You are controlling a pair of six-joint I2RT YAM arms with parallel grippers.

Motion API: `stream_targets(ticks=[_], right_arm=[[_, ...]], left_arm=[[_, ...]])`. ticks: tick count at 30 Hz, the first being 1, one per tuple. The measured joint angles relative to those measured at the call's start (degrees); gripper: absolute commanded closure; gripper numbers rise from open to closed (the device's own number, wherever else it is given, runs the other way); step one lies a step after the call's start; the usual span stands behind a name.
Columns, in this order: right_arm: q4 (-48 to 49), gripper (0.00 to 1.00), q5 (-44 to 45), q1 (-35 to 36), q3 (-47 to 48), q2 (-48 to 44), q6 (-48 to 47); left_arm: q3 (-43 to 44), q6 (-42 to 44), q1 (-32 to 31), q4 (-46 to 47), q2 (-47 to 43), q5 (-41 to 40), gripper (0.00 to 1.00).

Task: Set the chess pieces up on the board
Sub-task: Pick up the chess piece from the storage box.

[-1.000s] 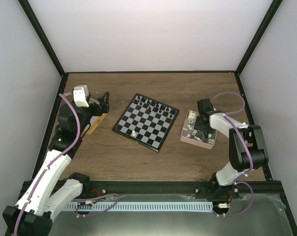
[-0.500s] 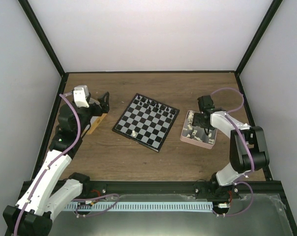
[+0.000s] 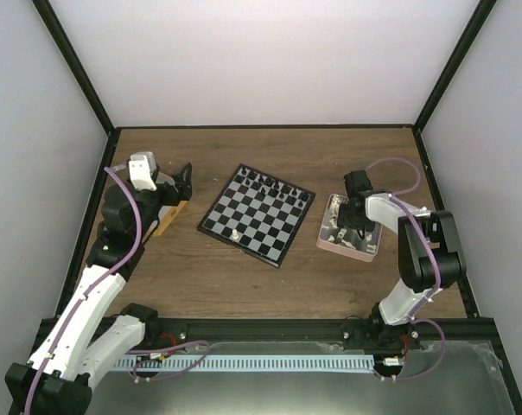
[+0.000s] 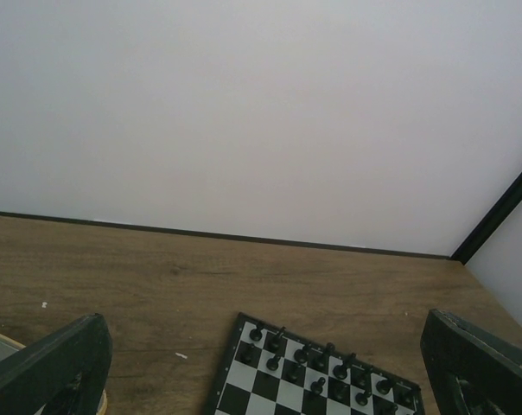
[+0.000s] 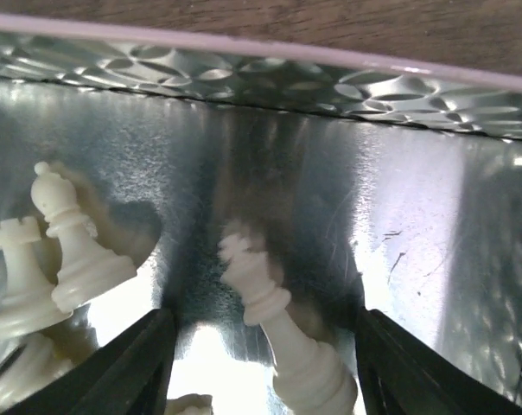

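The board (image 3: 257, 214) lies at the table's middle, with black chess pieces (image 3: 271, 184) along its far rows and one cream piece (image 3: 235, 233) near its front edge. The right gripper (image 3: 356, 218) reaches down into the pink tray (image 3: 347, 245). In the right wrist view, this gripper (image 5: 263, 322) is open. A cream piece (image 5: 283, 333) lies tilted between its fingers, apart from both. Three more cream pieces (image 5: 66, 246) lie at the left. The left gripper (image 3: 180, 181) is open and empty, left of the board. In the left wrist view, the left gripper (image 4: 265, 322) looks over the black pieces (image 4: 317, 367).
A yellow-sided tin (image 3: 172, 217) sits under the left gripper. The tray's shiny metal floor (image 5: 434, 225) and pink rim (image 5: 244, 45) closely surround the right fingers. Black frame posts and white walls enclose the table.
The right wrist has shifted slightly left and lowered further into the tray. The left arm has not moved.
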Motion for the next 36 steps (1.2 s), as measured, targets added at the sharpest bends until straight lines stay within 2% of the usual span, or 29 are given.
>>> stream_targets(ticks=[6,12,22,26,29,36], right_arm=[[-1.27,0.55,-0.76,0.0,-0.02,-0.2,2.08],[-1.4,0.58,-0.87,0.0,0.07,0.07,2.93],[-0.83,0.73,0.2,-0.02,1.36,1.2,5.73],[0.07,0.73,-0.13,-0.02,1.14,1.2,6.95],[0.5,0.8,-0.2,-0.02,1.09,1.2,7.02],[1.7,0.87,-0.13,-0.22,1.11,1.64,6.95]], left_arm=[[-0.11,0.02,0.0,-0.02,-0.35,-0.07,0.0],[-0.15,0.0,0.0,-0.02,-0.59,-0.15,0.0],[-0.31,0.02,0.0,-0.04,-1.01,-0.17,0.0],[-0.31,0.02,0.0,-0.02,-1.07,-0.17,0.0],[-0.31,0.02,0.0,-0.02,-1.09,-0.2,0.0],[-0.31,0.02,0.0,-0.02,-1.09,-0.17,0.0]])
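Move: The white king lies in the storage box practically between the right hand's open fingertips, its middle about 1 cm ahead, level sideways and about 1 cm below, its head slanting forward-left. The white bishop lies some 5 cm ahead and 5 cm left of this hand, the white rook beside it about 4 cm ahead and 7 cm left. From the left hand the king is about 60 cm right, 3 cm ahead and 31 cm below. Staying low in the storage box at the same height, the right hand shuts its fingers from well over half open to nearly closed around the lying white king, easing back about half a centimetre first and then going forward some 1.5 cm along it towards its head. Meanwhile the wrist turns clockwise by about 5 to 10 degrees, and the two fingertips end up on either side of the king's stem, just below the head. ##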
